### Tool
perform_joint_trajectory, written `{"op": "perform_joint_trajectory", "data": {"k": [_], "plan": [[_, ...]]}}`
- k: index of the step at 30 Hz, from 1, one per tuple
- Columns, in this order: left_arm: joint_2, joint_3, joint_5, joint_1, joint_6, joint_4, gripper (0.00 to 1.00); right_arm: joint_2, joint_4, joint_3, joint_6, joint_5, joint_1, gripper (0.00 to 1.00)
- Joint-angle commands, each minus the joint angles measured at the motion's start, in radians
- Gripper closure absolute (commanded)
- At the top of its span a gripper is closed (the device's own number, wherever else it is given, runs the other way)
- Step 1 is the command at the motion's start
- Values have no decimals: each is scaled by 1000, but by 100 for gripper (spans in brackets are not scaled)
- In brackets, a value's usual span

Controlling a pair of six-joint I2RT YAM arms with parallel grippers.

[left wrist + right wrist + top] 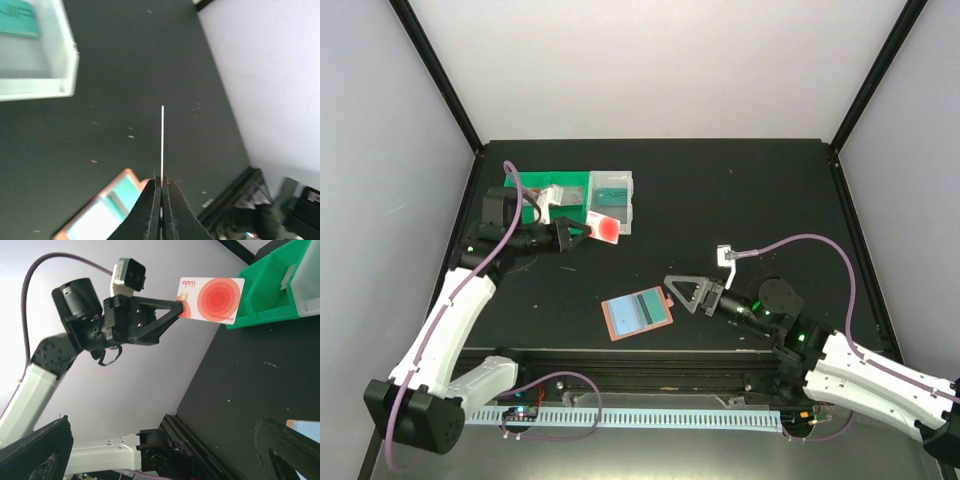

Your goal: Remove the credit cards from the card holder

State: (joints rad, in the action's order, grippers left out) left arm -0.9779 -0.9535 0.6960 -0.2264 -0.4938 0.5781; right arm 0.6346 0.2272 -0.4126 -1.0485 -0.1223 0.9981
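Note:
The white credit card with a red disc (605,226) hangs in the air by the near edge of the white bin (620,205), and my left gripper (588,231) is shut on one of its corners. The left wrist view shows that card edge-on (162,135) between the closed fingers (150,210). From the right wrist view its face (212,300) is plain. The salmon-pink card holder (637,313) lies flat on the table with a teal card (642,309) in its pocket. My right gripper (682,294) stands open just right of the holder, holding nothing.
A green bin (545,195) stands beside the white bin at the back left. Another teal card (19,19) lies inside the white bin (62,60). The black rail (650,385) runs along the table's near edge.

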Motion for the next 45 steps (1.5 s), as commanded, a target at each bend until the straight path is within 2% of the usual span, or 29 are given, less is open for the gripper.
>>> {"op": "perform_joint_trajectory", "data": {"k": [1, 8, 13, 17, 25, 30, 36, 45], "plan": [[-79, -115, -64, 94, 180, 173, 98, -29, -34, 4, 55, -2, 5, 0], [-274, -250, -142, 245, 246, 235, 98, -72, -65, -6, 91, -1, 5, 0], [-461, -395, -225, 352, 317, 316, 99, -92, -167, -60, 140, -1, 5, 0], [-586, -494, -344, 395, 318, 346, 98, -106, -238, -89, 169, 11, 4, 0], [-815, -728, -392, 439, 351, 385, 98, -81, -271, -107, 173, 32, 4, 0], [-926, -859, -357, 473, 393, 418, 99, -58, -266, -107, 163, 51, 4, 0], [-997, -895, -304, 485, 388, 364, 98, -21, -291, -144, 196, 65, 4, 0], [-1121, -986, -255, 486, 362, 320, 98, 37, -227, -122, 182, 45, 3, 0]]}}
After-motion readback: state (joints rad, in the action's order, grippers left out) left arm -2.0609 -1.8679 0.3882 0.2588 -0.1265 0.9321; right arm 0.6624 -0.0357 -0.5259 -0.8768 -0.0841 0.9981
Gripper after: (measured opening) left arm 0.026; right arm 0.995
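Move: The left hand already pinches the red-circle card. The left green compartment, where a like card lies, is about 23 cm ahead, 25 cm to its left and 22 cm below. In the same row, the middle green compartment lies 14 cm right of it and the white one about 27 cm right. From the right hand, the left compartment lies some 34 cm ahead and 44 cm left. Still pinching the card, the left hand sweeps about 35 cm forward-left, sinking, fingers tipping downward, to the left compartment. ##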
